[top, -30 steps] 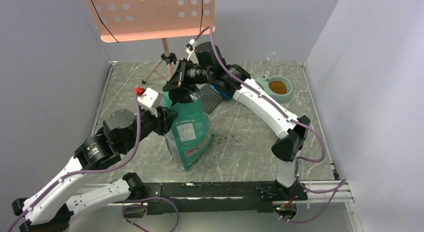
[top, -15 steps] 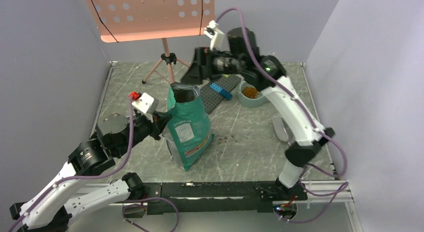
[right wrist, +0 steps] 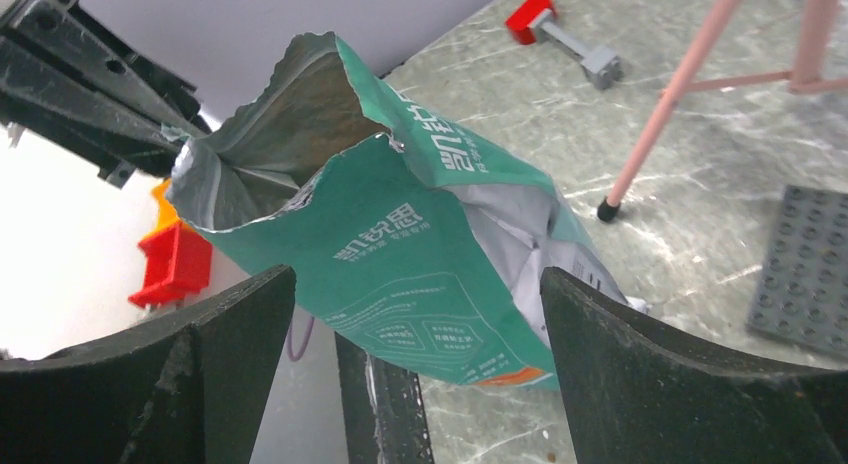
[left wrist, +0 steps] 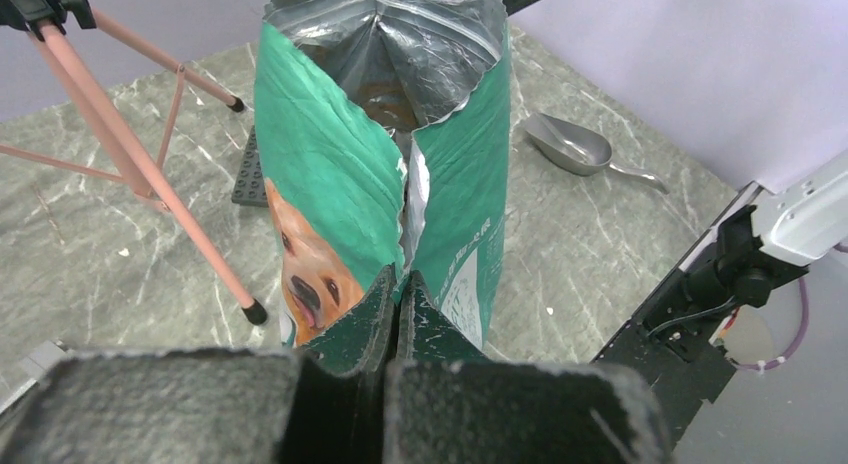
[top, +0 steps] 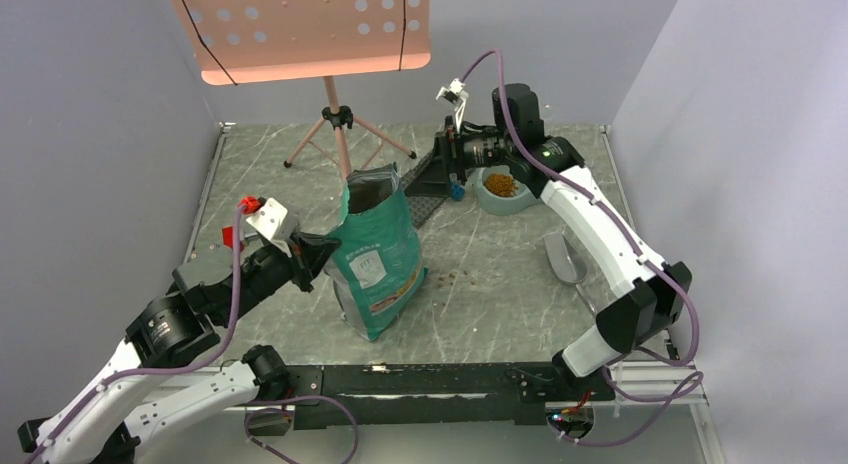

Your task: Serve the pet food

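Note:
The pet food point(top: 500, 184) is brown kibble heaped in both cups of the pale blue-grey bowl point(top: 512, 204) at the back right. More kibble point(left wrist: 385, 99) shows inside the open teal-green bag point(top: 378, 259), which stands upright mid-table. A few bits point(top: 455, 277) lie spilled beside it. My left gripper point(top: 325, 249) is shut on the bag's point(left wrist: 330, 174) left side seam, high up point(left wrist: 400, 279). My right gripper point(top: 437, 159) hangs open behind the bag, level with its mouth and apart from it. Its fingers point(right wrist: 200, 374) frame the bag point(right wrist: 400, 254) from a distance.
A metal scoop point(top: 563, 259) lies right of the bag. A dark studded plate point(top: 425, 189) with a blue brick point(top: 456, 191) lies under the right gripper. A pink music stand's tripod point(top: 335, 114) stands at the back. A red-and-grey item point(right wrist: 545, 24) lies on the left side.
My right gripper let go of the bag's top, opened wide and drew back to the right rear, uncovering the bowl. My left gripper closed on the bag's side and pulled slightly left.

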You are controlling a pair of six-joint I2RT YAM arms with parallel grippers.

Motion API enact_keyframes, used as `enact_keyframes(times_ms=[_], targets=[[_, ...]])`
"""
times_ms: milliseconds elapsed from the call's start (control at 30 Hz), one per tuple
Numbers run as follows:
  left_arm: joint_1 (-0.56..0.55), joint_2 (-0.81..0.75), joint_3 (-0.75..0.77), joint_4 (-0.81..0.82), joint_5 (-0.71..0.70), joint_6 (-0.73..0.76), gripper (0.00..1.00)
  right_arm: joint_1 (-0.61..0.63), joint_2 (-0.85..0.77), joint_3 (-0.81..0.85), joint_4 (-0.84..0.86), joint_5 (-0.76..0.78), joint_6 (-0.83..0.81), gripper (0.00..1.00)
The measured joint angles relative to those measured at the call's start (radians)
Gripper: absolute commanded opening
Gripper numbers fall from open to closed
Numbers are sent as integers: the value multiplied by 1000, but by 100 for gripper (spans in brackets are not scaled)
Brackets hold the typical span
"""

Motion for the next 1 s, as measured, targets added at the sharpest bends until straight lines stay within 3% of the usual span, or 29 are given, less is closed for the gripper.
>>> enact_keyframes(times_ms=[333,467,533,667,833,867,900,1000], targets=[[0,-45,-8,-47,-25,-88,0,40,88,-68,254,-213,-11,96],[0,-72,-8,-72,-55,-112,0,85,117,-82,335,-270,-2,90],[0,-89,-8,-86,-66,-125,0,106,131,-84,367,-289,6,81],[0,-114,-19,-92,-72,-138,0,126,143,-100,456,-304,35,47],[0,-119,-27,-87,-72,-144,0,116,135,-244,743,-322,213,20],[0,-122,-29,-84,-72,-143,0,109,135,-269,794,-325,256,7],[0,-124,-32,-80,-72,-143,0,105,135,-285,827,-327,285,0],[0,-129,-37,-78,-79,-142,0,97,121,-302,836,-310,305,0]])
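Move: My left hand is still shut on the left edge of the open pet food bag. The bag's upper right edge is about 4 cm to the left of my right hand, 1 cm back and 3 cm below; from my left hand it is some 10 cm ahead and 10 cm to the right, 2 cm lower. From my right hand, the bag's mouth is 8 cm left and 2 back, and the studded plate 24 cm ahead on the table, 35 cm below. With its fingers wide open, my right hand goes some 6 cm to the left, easing back and down about 3 cm each, and swings roughly 20 degrees counter-clockwise onto the bag's upper right edge; late on, its fingers shut and pinch the edge below the rim. Meanwhile my left hand keeps its pinch and draws its edge about 3 cm left and slightly back. ##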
